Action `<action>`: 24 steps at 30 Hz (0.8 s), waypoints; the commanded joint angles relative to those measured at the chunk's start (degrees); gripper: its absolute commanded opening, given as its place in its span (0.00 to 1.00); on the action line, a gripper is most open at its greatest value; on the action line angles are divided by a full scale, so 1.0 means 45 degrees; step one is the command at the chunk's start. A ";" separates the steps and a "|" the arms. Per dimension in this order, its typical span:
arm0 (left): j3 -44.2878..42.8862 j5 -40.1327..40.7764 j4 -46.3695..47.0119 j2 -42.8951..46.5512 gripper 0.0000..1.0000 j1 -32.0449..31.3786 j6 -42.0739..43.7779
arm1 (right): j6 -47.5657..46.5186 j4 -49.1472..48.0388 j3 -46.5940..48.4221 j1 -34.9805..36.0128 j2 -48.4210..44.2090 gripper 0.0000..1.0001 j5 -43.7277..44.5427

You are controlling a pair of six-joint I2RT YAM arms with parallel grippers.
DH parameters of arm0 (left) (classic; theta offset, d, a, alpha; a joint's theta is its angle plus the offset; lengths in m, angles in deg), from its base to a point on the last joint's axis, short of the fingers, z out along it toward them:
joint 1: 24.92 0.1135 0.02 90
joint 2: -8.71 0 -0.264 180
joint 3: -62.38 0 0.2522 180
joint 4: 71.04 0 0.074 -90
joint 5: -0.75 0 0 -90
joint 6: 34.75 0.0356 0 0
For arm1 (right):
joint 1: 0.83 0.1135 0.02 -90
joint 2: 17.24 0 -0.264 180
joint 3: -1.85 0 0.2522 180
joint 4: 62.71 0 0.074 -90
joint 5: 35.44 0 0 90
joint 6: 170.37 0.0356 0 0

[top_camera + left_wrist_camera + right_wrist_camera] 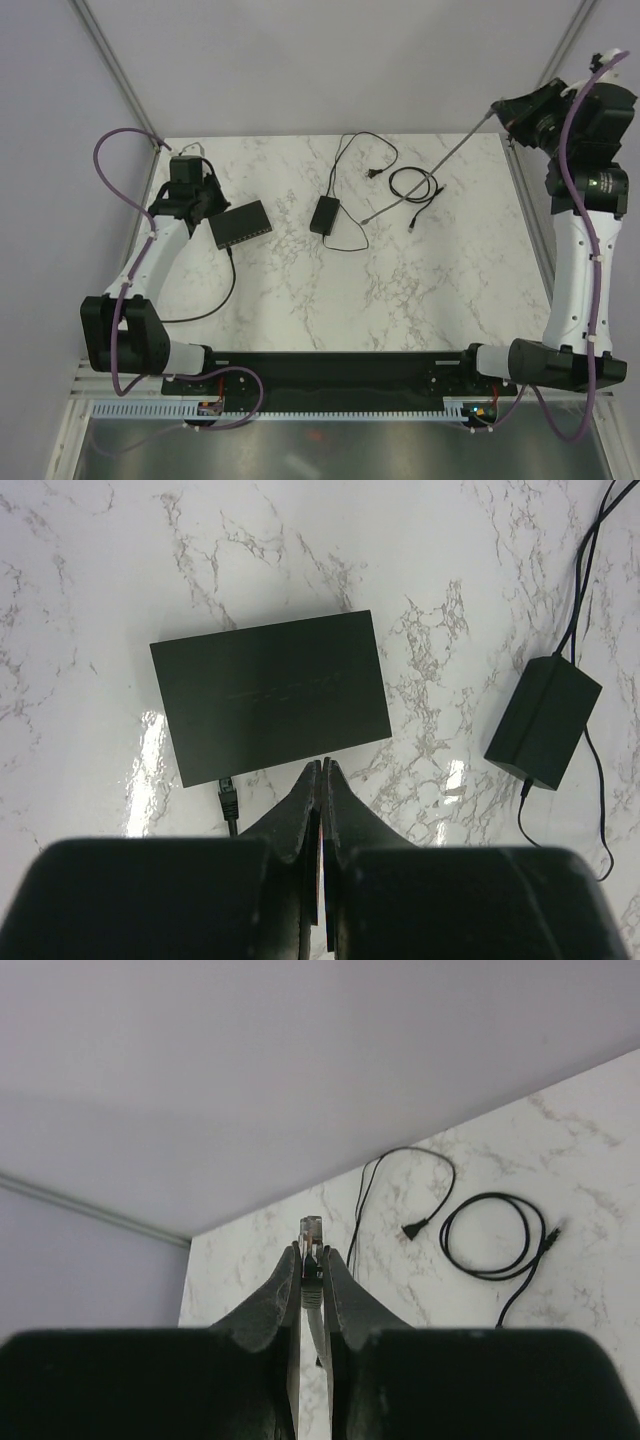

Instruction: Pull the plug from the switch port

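The switch (240, 223) (270, 695), a flat black box, lies on the marble table at the left. A black plug (228, 792) with a black cable sits at its near edge, on the near side of my left gripper (322, 765) (210, 212). That gripper is shut and empty, with its tips in the air by the switch's far left corner. My right gripper (311, 1250) (497, 108) is raised at the far right, shut on a clear plug (311, 1228). The grey cable (430, 165) of this plug slants down to the table.
A black power adapter (325, 214) (543, 723) lies mid-table with its thin cord (360, 150) looping behind it. A coiled black cable (415, 185) (495, 1235) lies to its right. The switch's black cable (215, 305) runs toward the near left edge.
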 commanded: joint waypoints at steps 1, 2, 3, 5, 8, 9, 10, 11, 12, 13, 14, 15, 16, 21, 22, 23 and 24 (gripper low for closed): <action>0.0000 -0.0240 0.0423 0.0007 0.02 -0.0099 0.0387 | 0.1375 -0.0639 0.0406 -0.0997 0.0388 0.00 -0.0409; 0.0000 -0.0240 0.0404 0.0007 0.02 -0.0138 0.0387 | 0.1650 -0.0950 0.0230 -0.1173 0.0466 0.00 -0.0446; 0.0000 -0.0240 0.0404 -0.0012 0.02 -0.0157 0.0387 | 0.1982 -0.1688 -0.0100 -0.1232 0.0738 0.00 -0.0582; 0.0000 -0.0240 0.0404 -0.0129 0.02 -0.0158 0.0387 | 0.2393 -0.1910 -0.0065 -0.1272 0.1187 0.00 -0.0913; -0.0039 -0.0591 0.0404 -0.0149 0.02 -0.0177 0.0387 | 0.2337 -0.2203 -0.0317 -0.1311 0.1638 0.00 -0.0741; -0.0058 -0.0592 0.0404 -0.0130 0.02 -0.0196 0.0387 | 0.2182 -0.2242 -0.0724 -0.1350 0.1639 0.00 -0.0469; -0.0039 -0.0592 0.0385 -0.0110 0.02 -0.0197 0.0387 | 0.2064 -0.2223 -0.0960 -0.1389 0.1619 0.00 -0.0389; -0.0039 -0.0553 0.0404 -0.0110 0.02 -0.0197 0.0387 | 0.1928 -0.2242 -0.1291 -0.1544 0.1561 0.00 -0.0369; -0.0039 -0.0572 0.0385 -0.0110 0.02 -0.0197 0.0387 | 0.1830 -0.2242 -0.2029 -0.1604 0.1348 0.00 -0.0272; -0.0058 -0.0591 0.0404 -0.0091 0.02 -0.0197 0.0368 | 0.1693 -0.2261 -0.2424 -0.1662 0.1133 0.00 0.0116; -0.0058 -0.0688 0.0385 -0.0110 0.02 -0.0197 0.0349 | 0.1557 -0.2397 -0.2892 -0.1663 0.0899 0.00 0.0332; -0.0078 -0.0747 0.0385 -0.0110 0.02 -0.0197 0.0348 | 0.0936 -0.2418 -0.3844 -0.1663 0.0297 0.00 0.0431; -0.0078 -0.0806 0.0385 -0.0110 0.02 -0.0197 0.0348 | 0.0640 -0.2495 -0.4375 -0.1643 -0.0037 0.00 0.0645; -0.0078 -0.1021 0.0404 -0.0129 0.02 -0.0177 0.0290 | -0.1330 -0.2516 -0.8297 -0.1663 -0.2166 0.00 0.2790; -0.0078 -0.1060 0.0404 -0.0130 0.02 -0.0196 0.0270 | -0.1490 -0.2458 -0.8674 -0.1643 -0.2208 0.00 0.3259; -0.0078 -0.1138 0.0404 -0.0226 0.02 -0.0197 0.0251 | -0.1511 -0.2360 -0.8987 -0.1643 -0.2151 0.00 0.4212; -0.0097 -0.1216 0.0385 -0.0285 0.02 -0.0197 0.0193 | -0.1511 -0.2224 -0.9454 -0.1663 -0.1802 0.00 0.4279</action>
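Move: The right hand holds the pulled-out grey cable high over the right side, some 45 cm above the coiled black cable, which lies about 16 cm ahead of it and 3 cm to its left. The two-prong plug lies some 20 cm ahead and 14 cm left of that hand, the power brick about 6 cm ahead and 28 cm left, both as low as the coil. From the left hand, the coil is roughly 16 cm ahead, 46 cm right and 18 cm lower. The right hand keeps its pinch on the grey cable's end and first swings about 6 cm forward while edging right, then drops steeply and draws back, ending about 20 cm lower, 7 cm farther right and slightly nearer its base, still well above the table to the right of the coil. Meanwhile its fingers tip down some 20 degrees and turn about 15 degrees clockwise without opening, while the left hand, shut and empty above the switch, merely drifts a little to the right. ##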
